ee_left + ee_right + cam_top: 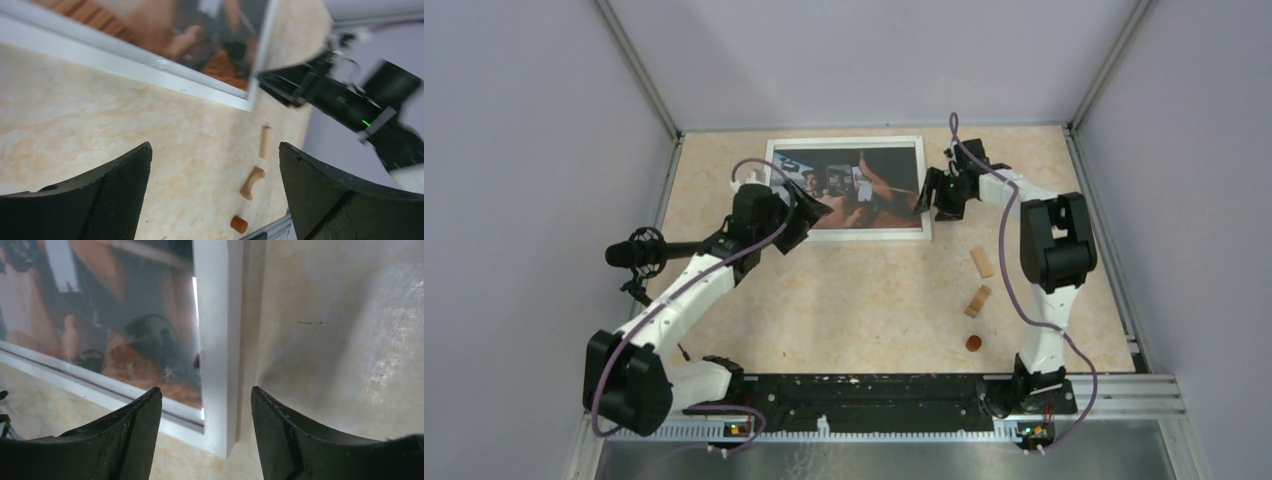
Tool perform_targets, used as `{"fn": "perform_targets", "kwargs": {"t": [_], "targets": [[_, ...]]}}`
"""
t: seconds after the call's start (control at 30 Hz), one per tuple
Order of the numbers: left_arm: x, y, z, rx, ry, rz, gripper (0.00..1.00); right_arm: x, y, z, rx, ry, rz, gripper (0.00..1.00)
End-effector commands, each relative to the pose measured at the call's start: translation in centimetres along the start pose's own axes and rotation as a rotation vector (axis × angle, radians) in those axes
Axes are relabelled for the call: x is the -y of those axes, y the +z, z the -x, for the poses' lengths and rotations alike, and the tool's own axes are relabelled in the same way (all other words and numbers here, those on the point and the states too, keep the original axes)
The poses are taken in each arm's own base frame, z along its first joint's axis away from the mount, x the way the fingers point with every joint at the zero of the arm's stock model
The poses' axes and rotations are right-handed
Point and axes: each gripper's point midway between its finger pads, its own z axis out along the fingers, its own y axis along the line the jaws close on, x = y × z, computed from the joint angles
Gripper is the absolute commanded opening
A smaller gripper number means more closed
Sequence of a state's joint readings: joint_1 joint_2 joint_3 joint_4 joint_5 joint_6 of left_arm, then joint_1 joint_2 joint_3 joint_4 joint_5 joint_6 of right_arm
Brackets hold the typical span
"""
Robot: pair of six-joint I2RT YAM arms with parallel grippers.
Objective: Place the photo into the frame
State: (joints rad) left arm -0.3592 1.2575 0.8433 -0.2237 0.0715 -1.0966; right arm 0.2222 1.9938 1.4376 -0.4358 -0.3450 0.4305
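Observation:
The photo (pixel 849 185), a dark scene with brown tones, lies flat and face up at the back middle of the table. A thin white frame (pixel 844 236) runs round it. My left gripper (pixel 809 215) hovers over the photo's near left corner, open wide, holding nothing. My right gripper (pixel 929 200) is open at the near right corner. In the right wrist view its jaws straddle the frame's right slat (pixel 217 340) without touching it, and the glossy photo (pixel 125 315) lies to the left.
Two small wooden blocks (pixel 981 262) (pixel 977 300) and a red-brown cylinder (pixel 973 343) lie on the table right of centre, near the right arm. Grey enclosure walls with metal rails (pixel 639 70) close in the table on three sides.

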Motion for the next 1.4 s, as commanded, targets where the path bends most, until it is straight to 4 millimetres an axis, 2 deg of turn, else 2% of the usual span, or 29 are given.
{"fn": "perform_targets", "kwargs": {"t": [0.0, 0.1, 0.13, 0.2, 0.27, 0.33, 0.47, 0.57, 0.8, 0.9, 1.03, 1.2, 1.37], "targets": [[9.7, -6.6, 1.6, 0.084, 0.346, -0.403, 0.98, 0.7, 2.0, 1.8, 0.048, -0.053, 0.008, 0.64], [12.7, -10.8, 1.9, 0.153, 0.505, -0.565, 0.99, 0.9, 2.8, 2.9, 0.093, -0.063, 0.005, 0.62], [13.3, -12.0, 1.9, 0.174, 0.547, -0.604, 0.99, 1.1, 3.1, 3.2, 0.108, -0.06, 0.004, 0.6], [13.8, -14.1, 1.7, 0.207, 0.625, -0.66, 0.99, 0.9, 3.8, 3.5, 0.124, -0.059, 0.004, 0.47], [14.2, -16.0, 1.7, 0.251, 0.697, -0.704, 0.99, 0.2, 4.6, 3.4, 0.131, -0.071, 0.015, 0.44], [14.4, -17.5, 2.0, 0.303, 0.762, -0.721, 0.99, -0.7, 5.4, 3.2, 0.144, -0.092, 0.012, 0.43], [14.2, -19.6, 2.6, 0.379, 0.821, -0.72, 0.99, -4.3, 7.3, 2.3, 0.153, -0.135, 0.024, 0.38], [14.2, -20.5, 2.6, 0.408, 0.851, -0.73, 0.99, -6.8, 8.8, 1.7, 0.152, -0.147, 0.02, 0.31], [14.4, -21.6, 2.7, 0.423, 0.887, -0.733, 0.99, -12.7, 12.8, 0.1, 0.137, -0.137, 0.057, 0.25], [14.4, -21.9, 2.8, 0.433, 0.897, -0.73, 0.99, -15.5, 14.2, -0.1, 0.137, -0.111, 0.082, 0.23], [14.4, -22.1, 2.9, 0.445, 0.902, -0.729, 0.99, -17.9, 16.4, -1.7, 0.118, -0.079, 0.104, 0.23], [14.5, -22.2, 3.1, 0.451, 0.898, -0.728, 0.99, -18.4, 17.4, -2.9, 0.114, 0.007, 0.043, 0.18], [14.4, -22.0, 3.0, 0.447, 0.892, -0.727, 0.99, -18.1, 17.0, -3.8, 0.129, 0.101, 0.03, 0.2]]}}
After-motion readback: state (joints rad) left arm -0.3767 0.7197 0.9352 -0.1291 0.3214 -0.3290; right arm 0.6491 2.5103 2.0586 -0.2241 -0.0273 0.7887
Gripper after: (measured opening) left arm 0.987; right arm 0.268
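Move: The middle of the frame's right rail lies about 8 cm ahead of the right hand, 1 cm to its left and 3 cm below; the open fingers are above the rail near its closer end. On the table 5 cm below, the upper wood block is 12 cm back and 12 cm right, the lower block 23 cm back and 11 cm right. From the left hand the rail is roughly 18 cm ahead, 24 cm right and 13 cm down. Right hand sweeps about 25 cm left, closing on the frame's right rail; left hand rises some 22 cm. ##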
